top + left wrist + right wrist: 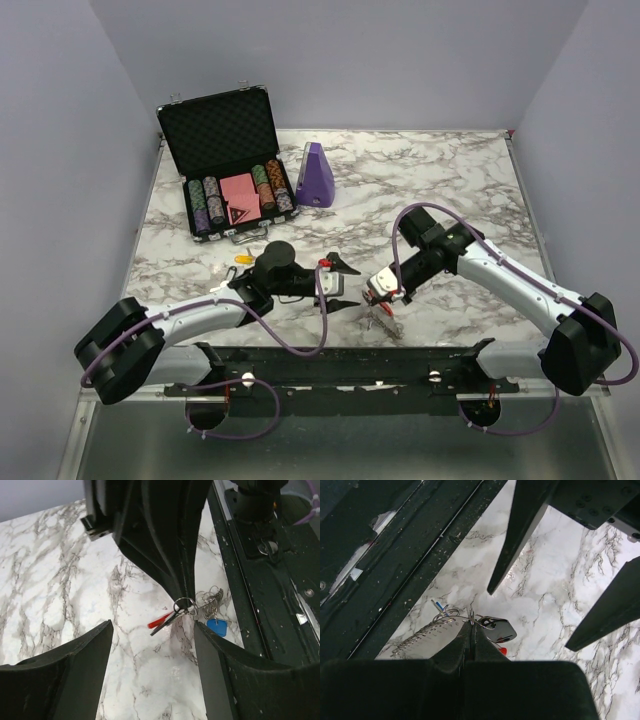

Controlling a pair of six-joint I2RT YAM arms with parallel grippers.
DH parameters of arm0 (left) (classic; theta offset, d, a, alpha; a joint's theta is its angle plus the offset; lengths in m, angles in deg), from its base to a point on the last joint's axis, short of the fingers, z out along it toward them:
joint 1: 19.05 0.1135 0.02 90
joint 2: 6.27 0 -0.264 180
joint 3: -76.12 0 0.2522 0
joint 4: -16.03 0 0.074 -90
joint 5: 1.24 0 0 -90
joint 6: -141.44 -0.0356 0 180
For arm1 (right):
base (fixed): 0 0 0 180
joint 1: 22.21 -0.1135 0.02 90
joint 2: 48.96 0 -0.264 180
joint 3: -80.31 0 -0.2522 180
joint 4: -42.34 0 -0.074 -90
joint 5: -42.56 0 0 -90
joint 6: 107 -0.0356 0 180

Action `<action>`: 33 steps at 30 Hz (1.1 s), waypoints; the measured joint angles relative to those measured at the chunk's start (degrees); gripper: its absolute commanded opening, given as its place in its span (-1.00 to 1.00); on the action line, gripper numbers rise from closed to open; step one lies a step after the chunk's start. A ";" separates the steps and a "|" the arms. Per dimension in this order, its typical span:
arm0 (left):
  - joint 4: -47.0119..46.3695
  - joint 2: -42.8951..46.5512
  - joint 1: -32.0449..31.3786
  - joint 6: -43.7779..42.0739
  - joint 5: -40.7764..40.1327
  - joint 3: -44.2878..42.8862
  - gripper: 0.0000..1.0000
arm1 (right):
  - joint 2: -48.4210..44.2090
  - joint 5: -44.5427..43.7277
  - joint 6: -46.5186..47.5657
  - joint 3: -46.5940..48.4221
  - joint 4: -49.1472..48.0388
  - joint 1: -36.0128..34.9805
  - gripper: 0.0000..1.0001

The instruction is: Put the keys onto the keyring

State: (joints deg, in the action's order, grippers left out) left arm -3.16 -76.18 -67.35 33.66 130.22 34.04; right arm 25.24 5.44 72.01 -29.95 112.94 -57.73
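Note:
My right gripper [383,297] [471,625] is shut on a thin metal ring of the keyring [451,613] and holds it well above the table near the front edge. A silvery chain [420,635] [210,599], a blue-tagged key [217,627] [439,605], a slim black key [164,625], a silvery piece [502,629] and the red part [159,621] hang from it. My left gripper [352,287] [153,625] is open and empty, facing the ring from the left, a short way off. A yellow-tagged key [243,259] lies on the table behind the left arm.
An open black case of poker chips [230,165] stands at the back left, with a purple wedge-shaped object [317,175] beside it. The black mounting rail [350,365] runs along the table's near edge, close under the hanging keys.

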 measured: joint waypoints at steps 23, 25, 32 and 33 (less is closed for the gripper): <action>13.09 -5.25 -6.60 -8.20 -7.32 -6.16 -1.00 | -0.09 0.42 -1.79 0.00 0.22 0.02 -0.99; 14.95 -5.22 -6.60 -8.26 -7.10 -6.05 -1.00 | -0.20 0.26 -2.23 0.00 0.07 0.31 -0.99; 14.80 -3.08 -6.86 -8.02 -7.82 -4.92 -1.00 | -0.61 0.46 -5.79 -0.02 -0.44 0.20 -0.99; 14.53 -2.27 -6.91 -7.89 -8.17 -4.39 -1.00 | -0.72 0.59 -6.58 -0.02 -0.68 0.20 -0.99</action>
State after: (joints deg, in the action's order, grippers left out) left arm 11.37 -78.45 -74.25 25.77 122.04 29.65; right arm 24.52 6.03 65.43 -29.97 112.26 -57.54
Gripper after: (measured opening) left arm 0.013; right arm 0.007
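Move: The key on the small wire ring pinched by the right fingertips is about 4 cm below the left hand, 2 cm to its right and 1 cm back; from the right hand it is about 1 cm ahead, 2 cm left and 1 cm lower. The wire coil is about 5 cm right of the left hand, 4 cm back and 9 cm down. The blue tag is some 2 cm right, 4 cm back and 9 cm down. The left fingers shut from about three-quarters open and pinch the key close beside the right fingertips. The left hand gets there by sinking about 4 cm while easing roughly 2 cm to the right and a little back, its fingertips dipping some 10 degrees. The right hand stays put and keeps its pinch on the ring. ##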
